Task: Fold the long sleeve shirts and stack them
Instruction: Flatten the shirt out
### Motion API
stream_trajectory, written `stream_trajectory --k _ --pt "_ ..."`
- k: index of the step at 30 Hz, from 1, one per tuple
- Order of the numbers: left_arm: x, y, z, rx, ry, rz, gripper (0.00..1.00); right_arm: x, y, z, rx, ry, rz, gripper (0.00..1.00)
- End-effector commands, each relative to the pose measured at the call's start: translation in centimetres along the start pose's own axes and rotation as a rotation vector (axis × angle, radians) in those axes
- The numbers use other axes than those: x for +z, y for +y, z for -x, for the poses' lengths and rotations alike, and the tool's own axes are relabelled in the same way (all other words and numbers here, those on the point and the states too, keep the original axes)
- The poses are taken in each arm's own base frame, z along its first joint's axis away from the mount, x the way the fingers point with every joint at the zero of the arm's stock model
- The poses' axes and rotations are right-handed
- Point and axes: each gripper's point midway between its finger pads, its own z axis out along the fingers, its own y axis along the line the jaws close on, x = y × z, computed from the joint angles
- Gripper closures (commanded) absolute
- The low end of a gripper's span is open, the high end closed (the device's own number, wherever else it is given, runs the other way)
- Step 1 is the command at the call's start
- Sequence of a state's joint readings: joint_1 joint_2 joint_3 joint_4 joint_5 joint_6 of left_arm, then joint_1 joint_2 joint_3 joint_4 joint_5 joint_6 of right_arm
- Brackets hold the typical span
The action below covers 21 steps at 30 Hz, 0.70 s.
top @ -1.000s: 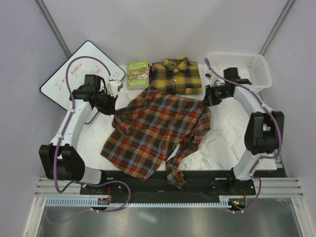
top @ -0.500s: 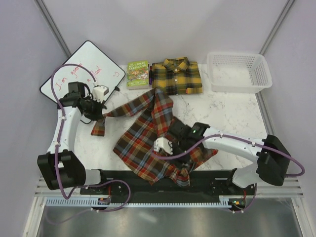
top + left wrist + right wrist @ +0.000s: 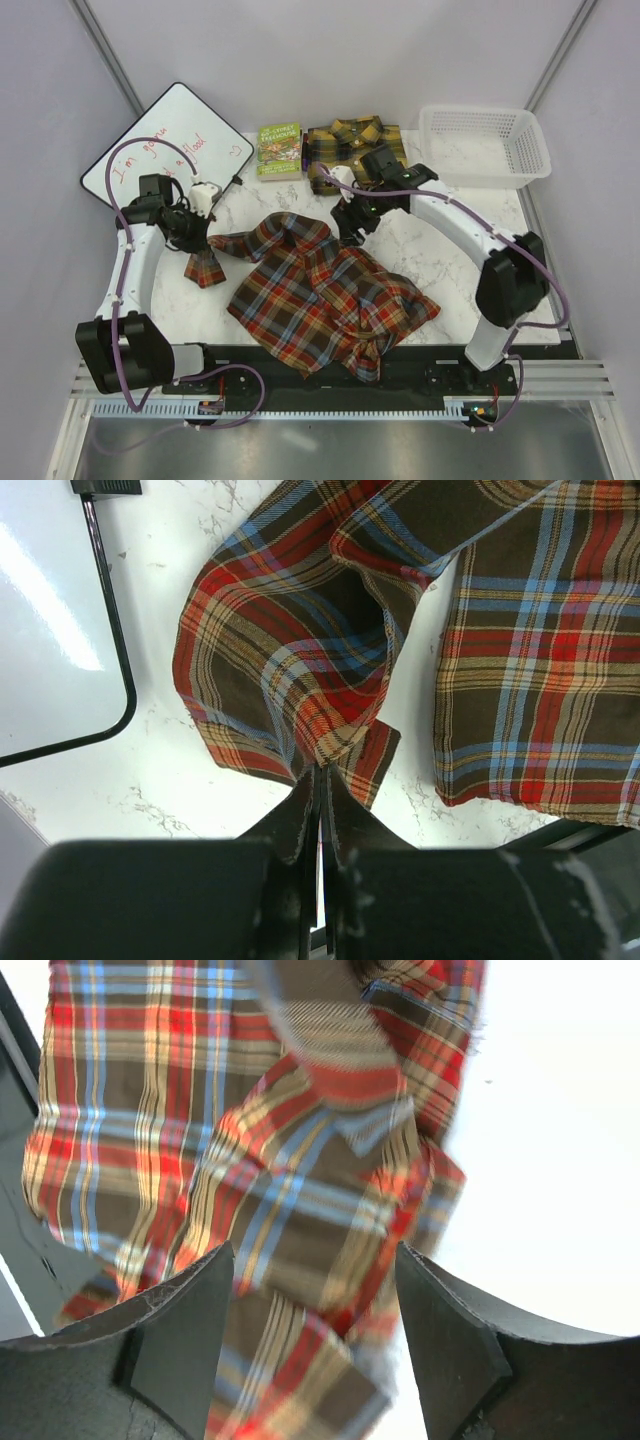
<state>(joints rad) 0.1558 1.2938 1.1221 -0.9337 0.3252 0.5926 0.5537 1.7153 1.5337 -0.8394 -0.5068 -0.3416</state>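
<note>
The red-brown plaid shirt [image 3: 325,300] lies bunched on the marble table, toward the near edge. One sleeve [image 3: 235,243] stretches left to my left gripper [image 3: 200,238], and its cuff hangs below. In the left wrist view my left gripper [image 3: 320,772] is shut on a fold of that sleeve [image 3: 300,650]. My right gripper [image 3: 348,230] hovers over the shirt's far right corner. Seen from the right wrist, it [image 3: 315,1310] stands open above the blurred red-brown plaid [image 3: 280,1160], gripping nothing. The yellow and black shirt [image 3: 335,140] lies folded at the back, partly hidden by my right arm.
A small green book [image 3: 279,150] lies left of the yellow shirt. A whiteboard [image 3: 150,150] with red writing covers the back left corner, and its edge [image 3: 110,650] runs close to my left gripper. A white basket [image 3: 485,145] stands at the back right.
My right gripper has opened, let go of the red-brown shirt and swung from the near edge toward the back. The shirt has dropped into a bunched heap. My left gripper stays shut on the sleeve.
</note>
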Motion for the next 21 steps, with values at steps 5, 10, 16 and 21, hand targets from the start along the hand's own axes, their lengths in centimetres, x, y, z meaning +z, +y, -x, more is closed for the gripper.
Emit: stream_trajectory --k 5,10,16,21 --pt "-1.1 0.6 1.8 0.009 -0.069 0.011 0.98 4.8 -2.2 -4.0 0.112 0.142 0.012 0.30" --pt "-0.8 0.3 1.6 0.008 -0.067 -0.007 0.98 3.5 -3.5 -4.9 0.195 0.093 0.083 0.30" --pt "-0.6 0.0 1.5 -0.001 -0.068 -0.023 0.98 1.8 -6.7 -4.7 0.394 0.000 0.177 0.40" --pt "-0.5 -0.1 1.6 -0.003 -0.067 -0.029 0.98 4.1 -7.3 -8.0 0.504 0.064 0.212 0.62"
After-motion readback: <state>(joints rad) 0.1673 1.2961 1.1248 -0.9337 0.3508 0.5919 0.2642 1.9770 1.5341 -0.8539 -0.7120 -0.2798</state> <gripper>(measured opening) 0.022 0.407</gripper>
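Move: Below and to the right of the right hand, the shirt's far right edge lies about 7 cm to the right, 6 cm back and 14 cm down. The right sleeve's end lies roughly 18 cm right and 15 cm back; the folded yellow shirt lies some 18 cm ahead and 2 cm right. From the left hand, that far right edge lies about 35 cm right, 4 cm back and 13 cm down. Sinking about 8 cm almost straight down with open fingers, the right hand then levels off and sweeps some 6 cm right and 5 cm forward, low past the shirt's far right edge. The wrist turns clockwise and swings the fingertips back, some 25 degrees in all, as the fingers close partway on nothing. The left hand stays in place, shut, still holding the other sleeve up by its cuff end. ##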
